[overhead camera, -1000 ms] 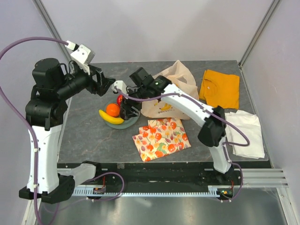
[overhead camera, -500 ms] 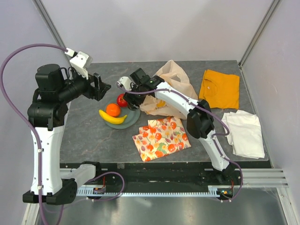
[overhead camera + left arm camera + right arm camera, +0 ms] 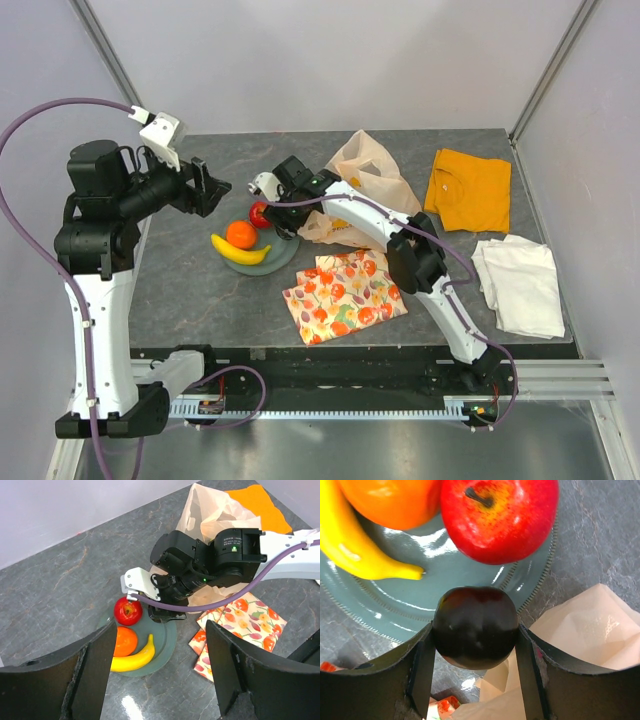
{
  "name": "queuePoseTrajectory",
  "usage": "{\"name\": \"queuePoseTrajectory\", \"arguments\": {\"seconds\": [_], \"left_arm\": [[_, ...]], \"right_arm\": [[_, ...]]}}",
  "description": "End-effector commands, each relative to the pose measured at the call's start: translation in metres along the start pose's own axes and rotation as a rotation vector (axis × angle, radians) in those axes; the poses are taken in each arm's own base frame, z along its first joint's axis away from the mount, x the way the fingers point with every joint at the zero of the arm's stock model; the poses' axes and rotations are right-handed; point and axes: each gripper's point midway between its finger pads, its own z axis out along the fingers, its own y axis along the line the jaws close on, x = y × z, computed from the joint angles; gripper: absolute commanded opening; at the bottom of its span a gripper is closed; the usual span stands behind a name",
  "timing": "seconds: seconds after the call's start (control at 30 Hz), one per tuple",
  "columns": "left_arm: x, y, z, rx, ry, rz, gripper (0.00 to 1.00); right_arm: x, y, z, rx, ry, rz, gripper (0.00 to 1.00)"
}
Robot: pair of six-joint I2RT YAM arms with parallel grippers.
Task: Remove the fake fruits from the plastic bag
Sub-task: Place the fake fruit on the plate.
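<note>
My right gripper (image 3: 475, 632) is shut on a glossy dark purple round fruit (image 3: 475, 625), held just above the back right rim of a teal plate (image 3: 420, 605). A red apple (image 3: 500, 517), an orange (image 3: 390, 500) and a yellow banana (image 3: 355, 550) lie on that plate. The cream plastic bag (image 3: 365, 190) lies crumpled behind the right gripper (image 3: 284, 230); its inside is hidden. My left gripper (image 3: 210, 186) is open and empty, raised to the left of the plate (image 3: 272, 262). Through its fingers (image 3: 240, 670) I see the apple (image 3: 128, 611), orange (image 3: 125, 641) and banana (image 3: 135, 657).
A flat cloth printed with red-orange fruits (image 3: 345, 295) lies right of the plate. An orange cloth (image 3: 468, 190) lies at the back right. A folded white cloth (image 3: 520, 285) lies at the right edge. The right arm's forearm (image 3: 360, 215) spans above the bag.
The right arm's elbow has swung left towards the plate and its wrist has turned, with the gripper staying over the plate's rim. The left gripper has drawn back to the left.
</note>
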Motion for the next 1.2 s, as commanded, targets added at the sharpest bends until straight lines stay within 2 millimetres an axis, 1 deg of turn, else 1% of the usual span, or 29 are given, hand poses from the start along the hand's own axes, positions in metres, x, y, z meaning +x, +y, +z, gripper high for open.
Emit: {"name": "queuePoseTrajectory", "arguments": {"seconds": [0.0, 0.07, 0.17, 0.27, 0.3, 0.33, 0.37, 0.43, 0.47, 0.6, 0.7, 0.73, 0.77, 0.8, 0.83, 0.87, 0.9, 0.93, 0.97, 1.0, 1.03, 1.07, 1.1, 1.13, 1.17], "left_arm": [[-0.005, -0.004, -0.002, 0.021, -0.023, -0.028, 0.79], [-0.004, -0.005, -0.002, 0.025, -0.022, -0.031, 0.79], [-0.003, -0.005, -0.002, 0.027, -0.022, -0.033, 0.79], [-0.001, -0.006, -0.003, 0.028, -0.020, -0.034, 0.79], [0.000, -0.006, -0.002, 0.032, -0.016, -0.037, 0.79], [0.000, -0.007, -0.003, 0.033, -0.018, -0.036, 0.79], [0.000, -0.008, -0.003, 0.039, -0.020, -0.036, 0.79], [-0.001, -0.009, -0.002, 0.045, -0.020, -0.039, 0.79], [0.000, -0.009, -0.001, 0.049, -0.020, -0.042, 0.79], [-0.003, -0.011, -0.001, 0.065, -0.027, -0.041, 0.79], [-0.004, -0.012, 0.000, 0.077, -0.029, -0.043, 0.79], [-0.004, -0.012, 0.000, 0.078, -0.032, -0.043, 0.79], [-0.005, -0.013, 0.000, 0.086, -0.031, -0.045, 0.79], [-0.005, -0.014, 0.001, 0.093, -0.032, -0.043, 0.79], [-0.004, -0.017, 0.001, 0.107, -0.031, -0.046, 0.79], [-0.004, -0.017, 0.003, 0.117, -0.029, -0.047, 0.79], [-0.004, -0.018, 0.004, 0.128, -0.027, -0.050, 0.79], [-0.002, -0.021, 0.007, 0.155, -0.021, -0.062, 0.79], [0.001, -0.021, 0.010, 0.169, -0.013, -0.075, 0.79], [0.001, -0.021, 0.013, 0.179, -0.015, -0.083, 0.79], [0.007, -0.022, 0.017, 0.198, -0.004, -0.103, 0.79], [0.010, -0.021, 0.023, 0.207, 0.005, -0.120, 0.79], [0.013, -0.019, 0.027, 0.206, 0.014, -0.152, 0.79], [0.016, -0.016, 0.033, 0.205, 0.019, -0.171, 0.79], [0.019, -0.011, 0.042, 0.207, 0.035, -0.200, 0.79]], "right_arm": [[-0.006, -0.009, 0.004, 0.054, -0.005, 0.031, 0.55], [-0.004, -0.009, 0.007, 0.057, 0.001, 0.036, 0.59], [-0.004, -0.008, 0.008, 0.049, -0.002, 0.039, 0.59], [-0.004, -0.007, 0.007, 0.052, 0.003, 0.039, 0.65], [-0.003, -0.007, 0.006, 0.053, 0.005, 0.039, 0.70], [-0.003, -0.007, 0.004, 0.060, 0.007, 0.039, 0.73], [-0.002, -0.008, 0.003, 0.065, 0.008, 0.039, 0.78], [-0.003, -0.010, -0.002, 0.079, 0.009, 0.042, 0.83], [-0.003, -0.009, -0.001, 0.081, 0.010, 0.041, 0.92], [-0.010, -0.007, -0.011, 0.073, -0.009, 0.057, 0.93], [-0.021, 0.001, -0.029, 0.049, -0.039, 0.066, 0.94], [-0.028, 0.002, -0.042, 0.049, -0.058, 0.065, 0.94], [-0.027, 0.006, -0.051, 0.033, -0.049, 0.066, 0.94], [-0.037, 0.009, -0.071, 0.029, -0.074, 0.056, 0.95], [-0.033, 0.015, -0.083, 0.010, -0.052, 0.045, 0.95], [-0.034, 0.021, -0.094, -0.018, -0.056, 0.036, 0.95], [-0.042, 0.027, -0.117, -0.030, -0.083, 0.021, 0.95], [-0.037, 0.034, -0.131, -0.056, -0.065, 0.004, 0.95], [-0.037, 0.044, -0.144, -0.102, -0.078, -0.007, 0.95], [-0.039, 0.051, -0.168, -0.112, -0.102, -0.022, 0.96], [-0.036, 0.054, -0.180, -0.119, -0.107, -0.029, 0.98], [-0.025, 0.061, -0.184, -0.145, -0.094, -0.039, 0.98], [-0.030, 0.066, -0.211, -0.140, -0.144, -0.057, 0.98], [-0.028, 0.065, -0.222, -0.147, -0.158, -0.054, 0.98], [-0.027, 0.070, -0.240, -0.166, -0.191, -0.064, 0.98]]}}
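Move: The dark fruit is still held between the right fingers, over the free right-hand part of the plate, whose middle lies about 4 cm left, 1 cm back and 4 cm below that hand. The apple sits roughly 5 cm ahead and 4 cm left, the orange level with the hand some 8 cm left, the banana 8 cm left and 3 cm back. From the left hand, the plate is about 11 cm ahead, 7 cm right and 34 cm below. The dark fruit is set down beside the apple: the right hand sinks about 1 cm, pauses, and spreads its fingers from part open to almost fully open, letting go. It then comes away empty, slowly at first and then fast, rising some 13 cm while drawing back about 7 cm and a little to the right, off the plate towards the bag's side. ##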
